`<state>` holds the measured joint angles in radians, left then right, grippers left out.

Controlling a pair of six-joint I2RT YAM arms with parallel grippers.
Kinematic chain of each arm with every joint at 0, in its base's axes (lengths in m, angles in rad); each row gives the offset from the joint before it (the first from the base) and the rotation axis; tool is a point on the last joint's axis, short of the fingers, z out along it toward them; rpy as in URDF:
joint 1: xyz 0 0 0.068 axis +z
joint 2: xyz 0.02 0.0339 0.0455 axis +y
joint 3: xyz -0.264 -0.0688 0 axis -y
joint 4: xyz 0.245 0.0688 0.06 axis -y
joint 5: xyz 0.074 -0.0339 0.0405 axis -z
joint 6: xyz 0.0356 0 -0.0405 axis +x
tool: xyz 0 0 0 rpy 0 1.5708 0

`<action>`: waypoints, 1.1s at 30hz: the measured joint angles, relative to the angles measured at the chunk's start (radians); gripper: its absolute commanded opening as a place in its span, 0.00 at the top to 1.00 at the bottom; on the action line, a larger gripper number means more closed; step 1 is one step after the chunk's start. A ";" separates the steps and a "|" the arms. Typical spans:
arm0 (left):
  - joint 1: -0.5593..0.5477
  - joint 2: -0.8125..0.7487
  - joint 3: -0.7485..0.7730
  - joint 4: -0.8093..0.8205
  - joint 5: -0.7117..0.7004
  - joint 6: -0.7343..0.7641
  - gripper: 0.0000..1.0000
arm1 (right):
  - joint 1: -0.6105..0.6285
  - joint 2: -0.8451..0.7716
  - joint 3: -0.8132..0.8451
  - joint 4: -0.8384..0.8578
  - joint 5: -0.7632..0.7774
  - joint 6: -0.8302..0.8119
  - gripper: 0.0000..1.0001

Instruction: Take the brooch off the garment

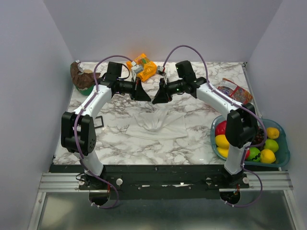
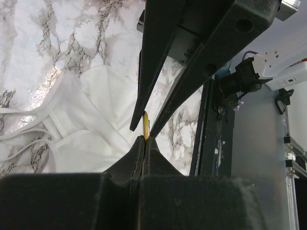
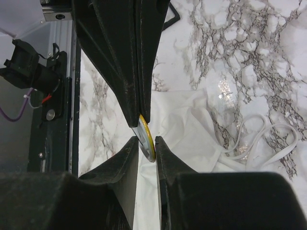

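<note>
The garment [image 1: 158,125], a white strappy top, lies crumpled on the marble table between the arms, its cloth [image 2: 96,110] [image 3: 192,129] spread below both wrists. Just above its upper edge the two grippers meet tip to tip. My left gripper [image 1: 148,98] [image 2: 144,139] is shut on the rim of the brooch [image 2: 145,123], a small golden-yellow disc seen edge-on. My right gripper [image 1: 154,99] [image 3: 146,143] has its jaws closed in on the same brooch [image 3: 146,139], which sits tilted between the pads and touches both. I cannot tell whether the brooch is still pinned to the cloth.
A blue tray [image 1: 283,158] of fruit stands at the right, beside the right arm. An orange snack bag [image 1: 144,67] lies at the back, a red packet [image 1: 235,91] at the back right, a brown and green object [image 1: 81,79] at the back left. A black square frame [image 1: 98,122] lies left of the garment.
</note>
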<state>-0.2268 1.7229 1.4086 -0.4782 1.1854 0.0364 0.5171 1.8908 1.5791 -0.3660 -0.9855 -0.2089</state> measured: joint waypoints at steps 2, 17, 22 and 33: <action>-0.001 0.000 -0.003 0.003 0.000 0.000 1.00 | 0.001 0.000 -0.004 0.005 0.004 0.010 0.75; -0.005 0.000 -0.010 0.011 -0.031 0.019 1.00 | 0.008 0.001 -0.018 0.035 0.082 0.142 0.76; -0.006 -0.001 -0.008 -0.033 -0.052 0.103 1.00 | 0.005 0.010 -0.015 0.039 0.080 0.212 0.76; -0.024 -0.023 -0.008 -0.122 -0.108 0.203 1.00 | -0.007 -0.006 -0.015 0.038 0.048 0.127 0.47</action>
<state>-0.2512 1.7000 1.4006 -0.6003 1.0771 0.2394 0.5098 1.8847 1.5642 -0.3283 -0.9379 -0.0814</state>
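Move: The brooch is already off the garment and pinched in the left fingers, its middle about 1 cm right of that hand point. The right fingertips straddle it, with its middle about 1 cm to their left. The garment's middle lies some 18 cm below and 3 cm right of the left hand. From that hand, the orange bag is roughly 30 cm ahead and 6 cm left; the black frame is level with it, about 26 cm left, both well below. The right hand twists some 15 degrees, then opens off the brooch; the left, still pinching, sinks about 2 cm. ##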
